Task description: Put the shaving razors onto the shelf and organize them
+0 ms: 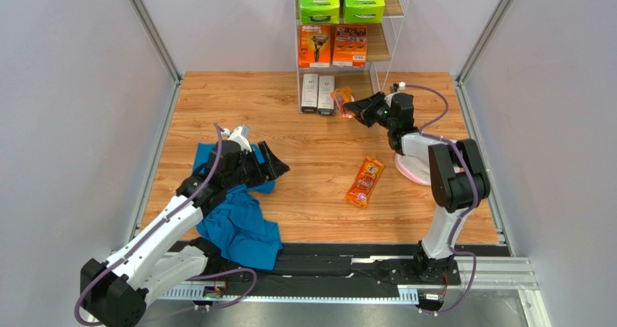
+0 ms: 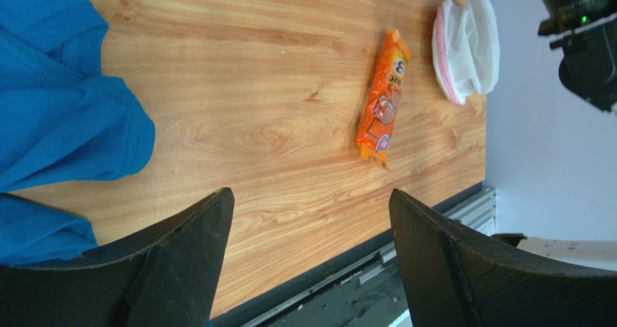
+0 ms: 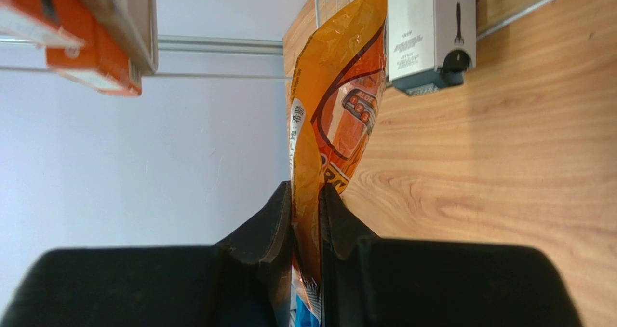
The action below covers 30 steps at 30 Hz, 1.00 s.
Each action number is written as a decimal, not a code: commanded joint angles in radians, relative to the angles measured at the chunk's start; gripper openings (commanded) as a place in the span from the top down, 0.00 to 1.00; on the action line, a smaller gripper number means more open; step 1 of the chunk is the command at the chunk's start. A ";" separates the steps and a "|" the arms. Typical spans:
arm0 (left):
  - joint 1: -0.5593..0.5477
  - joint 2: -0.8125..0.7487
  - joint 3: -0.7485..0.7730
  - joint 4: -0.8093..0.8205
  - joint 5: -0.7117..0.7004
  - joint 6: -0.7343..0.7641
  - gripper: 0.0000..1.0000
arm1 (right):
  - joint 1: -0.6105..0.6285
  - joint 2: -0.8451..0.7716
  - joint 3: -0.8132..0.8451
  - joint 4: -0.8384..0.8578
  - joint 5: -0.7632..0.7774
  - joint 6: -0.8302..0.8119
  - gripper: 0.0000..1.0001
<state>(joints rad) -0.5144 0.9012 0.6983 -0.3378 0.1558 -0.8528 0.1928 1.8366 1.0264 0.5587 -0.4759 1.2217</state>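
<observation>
The white wire shelf [image 1: 384, 52] stands at the back. Its upper tier holds two black boxes with lime-green ends [image 1: 340, 7], its middle tier two orange boxes [image 1: 332, 45], and two slim white boxes [image 1: 318, 93] stand at its foot. My right gripper [image 1: 353, 109] is shut on an orange blister pack [image 3: 334, 117], held just right of the white boxes [image 3: 430, 34]. A second orange blister pack [image 1: 365, 182] lies flat mid-table, also in the left wrist view [image 2: 383, 100]. My left gripper [image 1: 279, 169] is open and empty over the wood beside the blue cloth.
A blue cloth [image 1: 235, 218] lies crumpled under my left arm, also in the left wrist view [image 2: 58, 117]. A round white pink-rimmed mesh item [image 2: 467, 48] lies at the right, under my right arm [image 1: 452, 175]. Grey walls enclose the wooden table [image 1: 304, 211].
</observation>
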 commanded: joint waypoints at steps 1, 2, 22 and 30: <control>0.004 -0.067 -0.042 0.025 0.034 0.011 0.13 | -0.013 0.102 0.112 0.109 0.012 0.041 1.00; 0.004 -0.079 -0.063 0.026 0.033 0.005 0.13 | -0.013 0.122 0.122 0.121 0.022 0.045 1.00; 0.004 -0.143 -0.114 0.028 0.088 0.029 0.13 | -0.021 0.368 0.389 -0.029 0.174 0.073 0.99; 0.004 -0.148 -0.121 0.026 0.097 0.035 0.13 | -0.013 0.460 0.512 -0.123 0.168 0.059 0.95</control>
<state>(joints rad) -0.5144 0.7666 0.5804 -0.3325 0.2310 -0.8417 0.1753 2.2398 1.4174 0.4862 -0.3115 1.2861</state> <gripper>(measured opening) 0.873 0.151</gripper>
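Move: My right hand holds the orange razor pack. Its place is the free strip of bottom shelf, about 17 cm ahead, level sideways, and 11 cm below. The nearer white box lies about 17 cm ahead and 5 cm left, the other about 17 cm ahead and 10 cm left, both some 10 cm down. From my left hand that strip is roughly 39 cm ahead, 20 cm right and 13 cm below. I slide the pack into the bottom bay, to the right of the white boxes: my right hand goes about 11 cm forward and 7 cm down, sinking most steeply at the end, while the wrist swings some 10 degrees clockwise and the fingers keep their pinch. My left hand, empty and open, eases back about 3 cm. ##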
